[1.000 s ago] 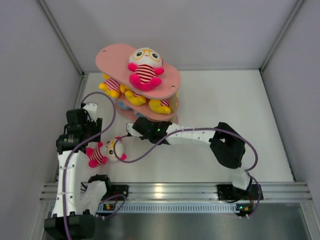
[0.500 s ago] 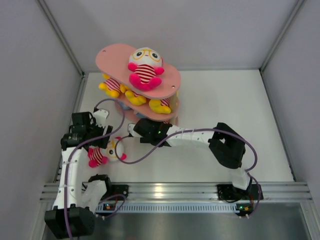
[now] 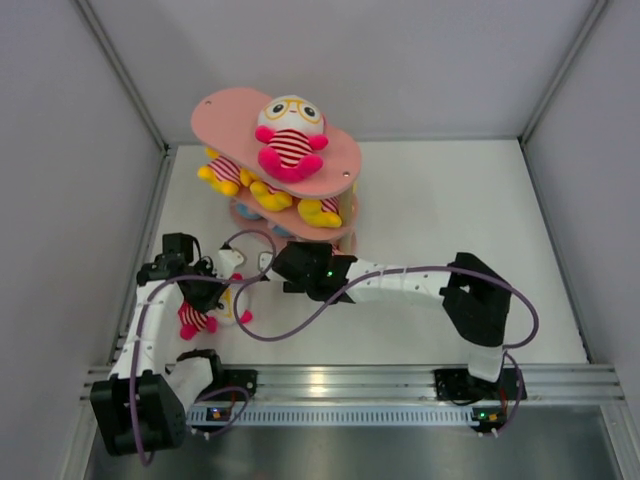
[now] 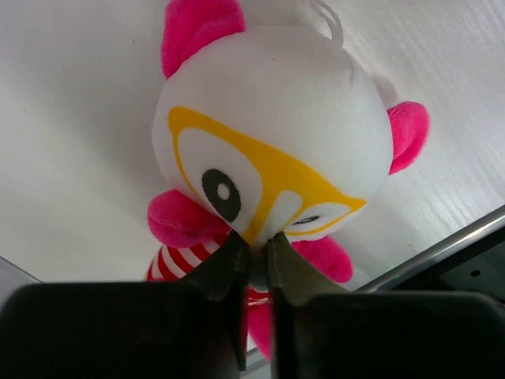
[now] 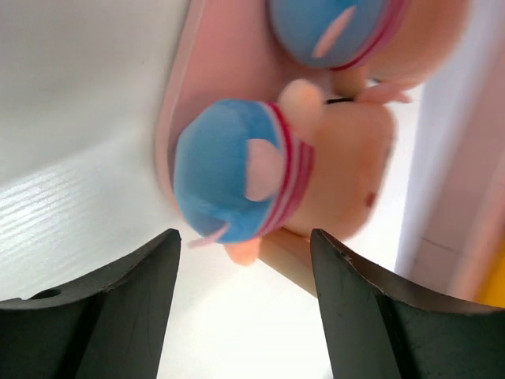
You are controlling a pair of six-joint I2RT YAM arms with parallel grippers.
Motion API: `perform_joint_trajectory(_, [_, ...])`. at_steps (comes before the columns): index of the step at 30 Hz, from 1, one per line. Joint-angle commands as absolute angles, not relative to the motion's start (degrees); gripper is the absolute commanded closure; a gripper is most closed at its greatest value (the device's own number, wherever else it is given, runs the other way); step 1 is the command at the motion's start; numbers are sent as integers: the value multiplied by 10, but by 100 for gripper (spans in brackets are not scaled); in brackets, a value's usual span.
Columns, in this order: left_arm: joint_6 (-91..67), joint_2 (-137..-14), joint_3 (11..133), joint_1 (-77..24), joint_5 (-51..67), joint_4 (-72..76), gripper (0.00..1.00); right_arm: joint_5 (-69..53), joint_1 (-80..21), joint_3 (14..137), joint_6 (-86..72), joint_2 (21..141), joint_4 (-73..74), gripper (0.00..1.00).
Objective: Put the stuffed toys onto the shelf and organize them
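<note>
A pink-limbed stuffed toy with yellow glasses and a red-white striped shirt lies on the table at the near left. My left gripper is directly over it, and its fingers are shut on the plush under the chin. The pink three-tier shelf carries a matching toy on top and yellow-bodied toys on the middle board. My right gripper stands open at the bottom board, facing a peach-faced toy in blue shorts. Nothing sits between its fingers.
A second toy with blue shorts lies further along the bottom board. A metal rail runs along the near table edge, close to the held toy. White walls enclose the table on the left, back and right. Purple cables loop off both arms.
My left arm has swung down toward the near edge and its jaws have closed on the glasses toy. My right gripper has opened and drawn slightly back from the shelf.
</note>
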State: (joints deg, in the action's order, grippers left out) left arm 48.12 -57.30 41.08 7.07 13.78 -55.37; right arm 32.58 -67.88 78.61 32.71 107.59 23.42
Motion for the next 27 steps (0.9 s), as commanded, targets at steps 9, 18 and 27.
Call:
perform_joint_trajectory(9, [365,-479,521,73,182,-562,100,251,-751,766,259,885,131,33])
perform_joint_trajectory(18, [350,-453,670,74,329,-713,100,69,-761,796,176,852,32,16])
perform_joint_trajectory(27, [402,-445,783,72,451,-844,100,4,-763,861,135,901,14,9])
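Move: The white-headed stuffed toy lies right at the left fingertips, its neck between them; from the right hand it is some 24 cm to the left, 10 cm back and 5 cm lower. The shelf's bottom board is about 19 cm ahead of the left hand and 18 cm to its right, a little lower. A blue-clad toy on it sits roughly 6 cm ahead of the right hand, 4 cm lower. Left hand closes on the toy's neck, lifting it 20 cm and rightwards; right rises back-left towards it, opening. ##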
